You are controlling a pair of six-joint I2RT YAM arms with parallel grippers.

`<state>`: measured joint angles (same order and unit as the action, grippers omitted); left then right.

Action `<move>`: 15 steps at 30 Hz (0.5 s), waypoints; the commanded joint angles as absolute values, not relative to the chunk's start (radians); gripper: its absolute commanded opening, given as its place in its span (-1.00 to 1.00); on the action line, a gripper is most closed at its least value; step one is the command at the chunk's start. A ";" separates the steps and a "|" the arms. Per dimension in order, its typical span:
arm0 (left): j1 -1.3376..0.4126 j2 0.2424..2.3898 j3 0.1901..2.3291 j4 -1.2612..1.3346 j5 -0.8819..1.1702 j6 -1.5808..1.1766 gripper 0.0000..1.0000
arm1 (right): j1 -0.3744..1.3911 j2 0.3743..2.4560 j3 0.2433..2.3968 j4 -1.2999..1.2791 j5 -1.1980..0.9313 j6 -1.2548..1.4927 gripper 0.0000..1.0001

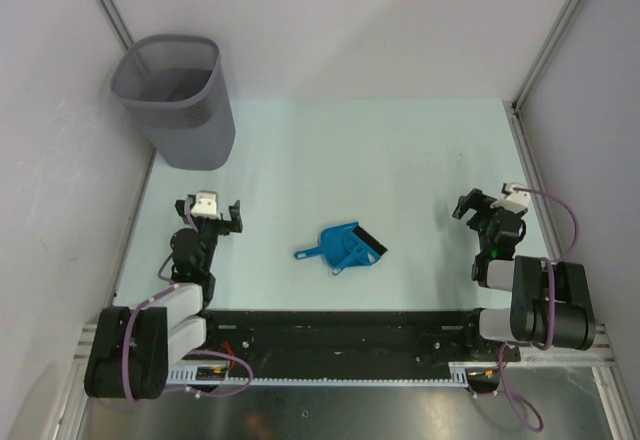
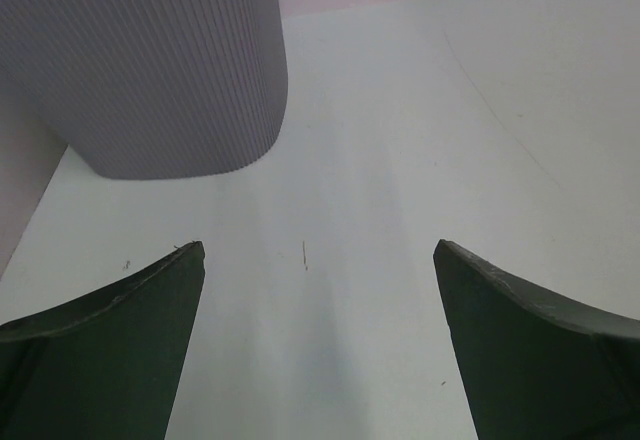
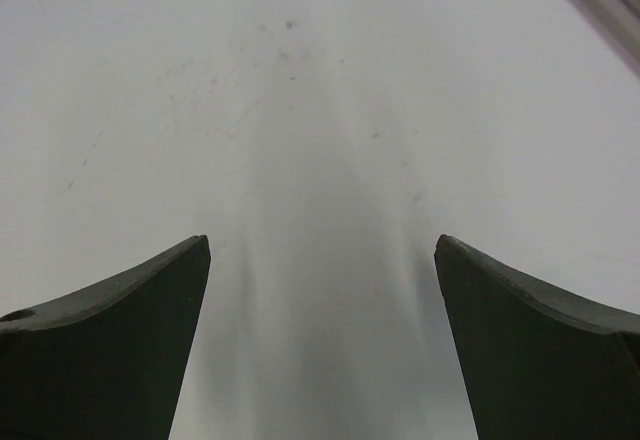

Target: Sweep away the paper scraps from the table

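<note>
No green paper scraps show in any view. The pale mint-green table (image 1: 380, 160) lies bare apart from a blue dustpan (image 1: 342, 243) with a blue brush (image 1: 357, 253) lying on it, at the middle near the front. My left gripper (image 1: 212, 216) is open and empty at the left, above the table; its wrist view shows bare table (image 2: 320, 340) between the fingers. My right gripper (image 1: 486, 206) is open and empty at the right; its wrist view also shows only bare table (image 3: 320, 310).
A grey mesh wastebasket (image 1: 178, 98) stands at the far left corner, and shows in the left wrist view (image 2: 150, 60) just ahead of the left gripper. White walls close in the table on three sides. A metal rail (image 1: 535, 175) runs along the right edge.
</note>
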<state>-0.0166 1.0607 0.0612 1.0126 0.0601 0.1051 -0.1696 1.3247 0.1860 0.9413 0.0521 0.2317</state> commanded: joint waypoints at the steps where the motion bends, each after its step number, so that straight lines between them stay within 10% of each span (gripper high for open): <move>1: -0.003 1.051 0.066 1.092 0.118 0.061 1.00 | -0.140 1.356 0.219 1.058 -0.034 0.161 0.99; 15: -0.014 1.341 0.089 1.341 0.140 0.064 1.00 | 0.024 1.477 0.268 1.075 0.166 0.046 0.99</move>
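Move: The blue dustpan lies flat some 31 cm to the left hand's right, about 7 cm nearer the base and 12 cm below; the blue brush rests on it, about 34 cm to that hand's right and equally far back. The grey bin stands about 22 cm ahead of the left hand and 9 cm to its left. From the right hand, the dustpan is about 35 cm left, 10 cm back and 8 cm below. With open, empty fingers clear of the table, the right hand swings about 5 cm left and half as far forward, nearing the dustpan from its side while turning some 10 degrees counter-clockwise and dipping its left side about as much, then all but stops. The left hand, also open and empty, edges a little right, then sinks about 4 cm over the bare table short of the bin and comes back up 1 cm, having crept slightly forward and right overall. ##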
